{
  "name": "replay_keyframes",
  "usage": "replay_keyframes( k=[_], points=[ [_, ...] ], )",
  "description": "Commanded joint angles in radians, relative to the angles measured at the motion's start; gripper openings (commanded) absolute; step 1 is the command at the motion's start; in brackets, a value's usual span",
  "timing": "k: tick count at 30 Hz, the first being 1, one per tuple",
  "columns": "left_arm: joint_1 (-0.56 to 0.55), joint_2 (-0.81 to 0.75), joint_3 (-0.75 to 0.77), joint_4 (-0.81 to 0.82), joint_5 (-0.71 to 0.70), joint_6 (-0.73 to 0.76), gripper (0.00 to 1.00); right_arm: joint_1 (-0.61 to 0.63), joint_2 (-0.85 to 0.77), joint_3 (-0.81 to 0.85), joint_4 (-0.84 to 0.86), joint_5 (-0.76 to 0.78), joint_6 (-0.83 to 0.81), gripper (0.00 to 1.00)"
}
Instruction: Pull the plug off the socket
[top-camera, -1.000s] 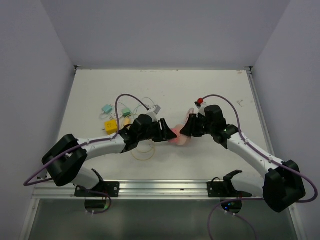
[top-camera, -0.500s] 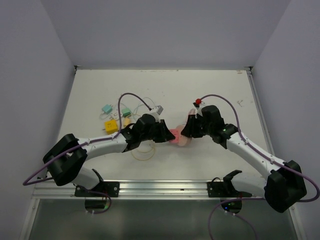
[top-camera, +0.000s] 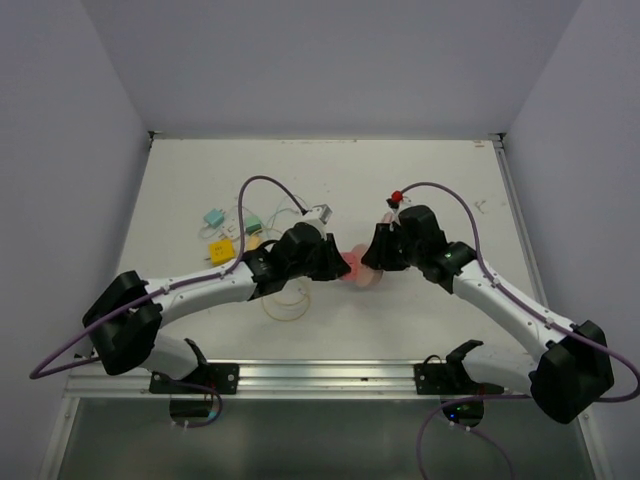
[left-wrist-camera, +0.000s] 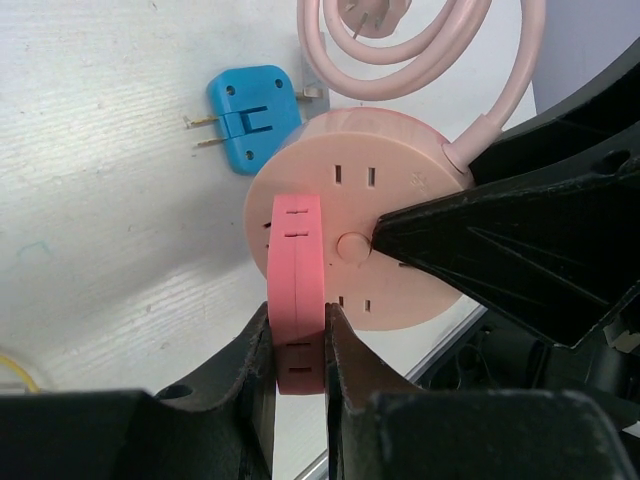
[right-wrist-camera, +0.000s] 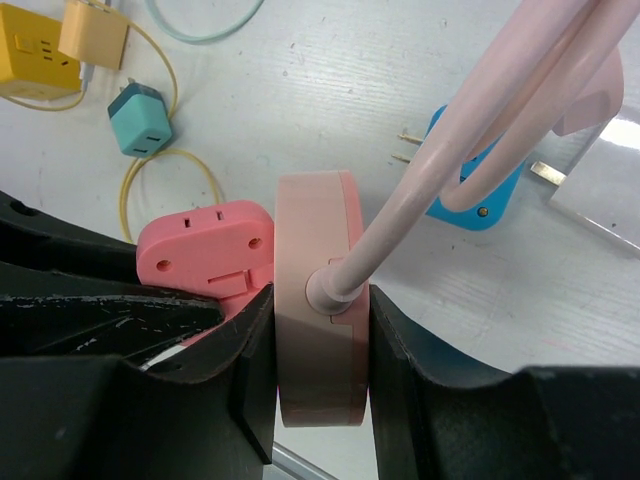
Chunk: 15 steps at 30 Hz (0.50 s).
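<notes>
A pink plug (left-wrist-camera: 297, 290) stands edge-on against the face of the round pale-pink socket (left-wrist-camera: 360, 240). My left gripper (left-wrist-camera: 297, 330) is shut on the plug, one finger on each flat side. In the right wrist view, my right gripper (right-wrist-camera: 320, 310) is shut on the socket (right-wrist-camera: 315, 350), clamping its rim just below the cord outlet, with the plug (right-wrist-camera: 205, 245) on its left face. From above, the two grippers meet at mid-table, the left gripper (top-camera: 335, 265) and the right gripper (top-camera: 378, 262) on either side of the plug (top-camera: 352, 265) and socket (top-camera: 368, 277).
The socket's pink cord (left-wrist-camera: 420, 50) coils behind it. A blue adapter (left-wrist-camera: 250, 115) lies on the table just beyond. To the left are a yellow socket cube (top-camera: 222, 250), two teal adapters (top-camera: 213, 217), a yellow cable loop (top-camera: 285, 300) and a white charger (top-camera: 318, 213).
My left gripper stayed beside the socket and closed on the pink plug. The right gripper kept its hold on the socket and shifted slightly away from the bases.
</notes>
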Motion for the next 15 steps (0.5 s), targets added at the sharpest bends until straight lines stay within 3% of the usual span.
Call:
replay_keyframes(
  k=[1, 10, 15],
  points=[
    [-0.018, -0.136, 0.079, -0.048, 0.015, 0.035, 0.0, -0.025, 0.027, 0.008, -0.075, 0.241, -0.036, 0.0],
    [-0.017, -0.275, 0.125, -0.195, -0.01, 0.035, 0.0, -0.024, 0.048, 0.028, -0.088, 0.246, -0.027, 0.0],
    [-0.011, -0.318, 0.134, -0.255, -0.065, 0.057, 0.0, -0.025, -0.007, 0.013, -0.014, 0.139, -0.011, 0.0]
  ],
)
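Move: Some 5 cm to the right of the left hand and about level ahead is the middle of the round pink socket, with the left fingers already shut on the pink plug seated in its face. From the right hand, gripping the socket's rim, that middle is roughly 2 cm left, 1 cm back and 1 cm below. On the table, the blue plug lies about 5 cm ahead, 6 cm right and 8 cm below the left hand; the clear plug is some 3 cm farther out and 3 cm right of the blue one. Keeping its pinch on the pink plug, the left hand eases left, then shoots up about 13 cm, drawing slightly left and back as its fingertips tip up some 10–15 degrees, away from the socket. The right hand holds the socket by its rim almost still at first, then springs about 4 cm right and 3 cm down, turning slightly clockwise. ##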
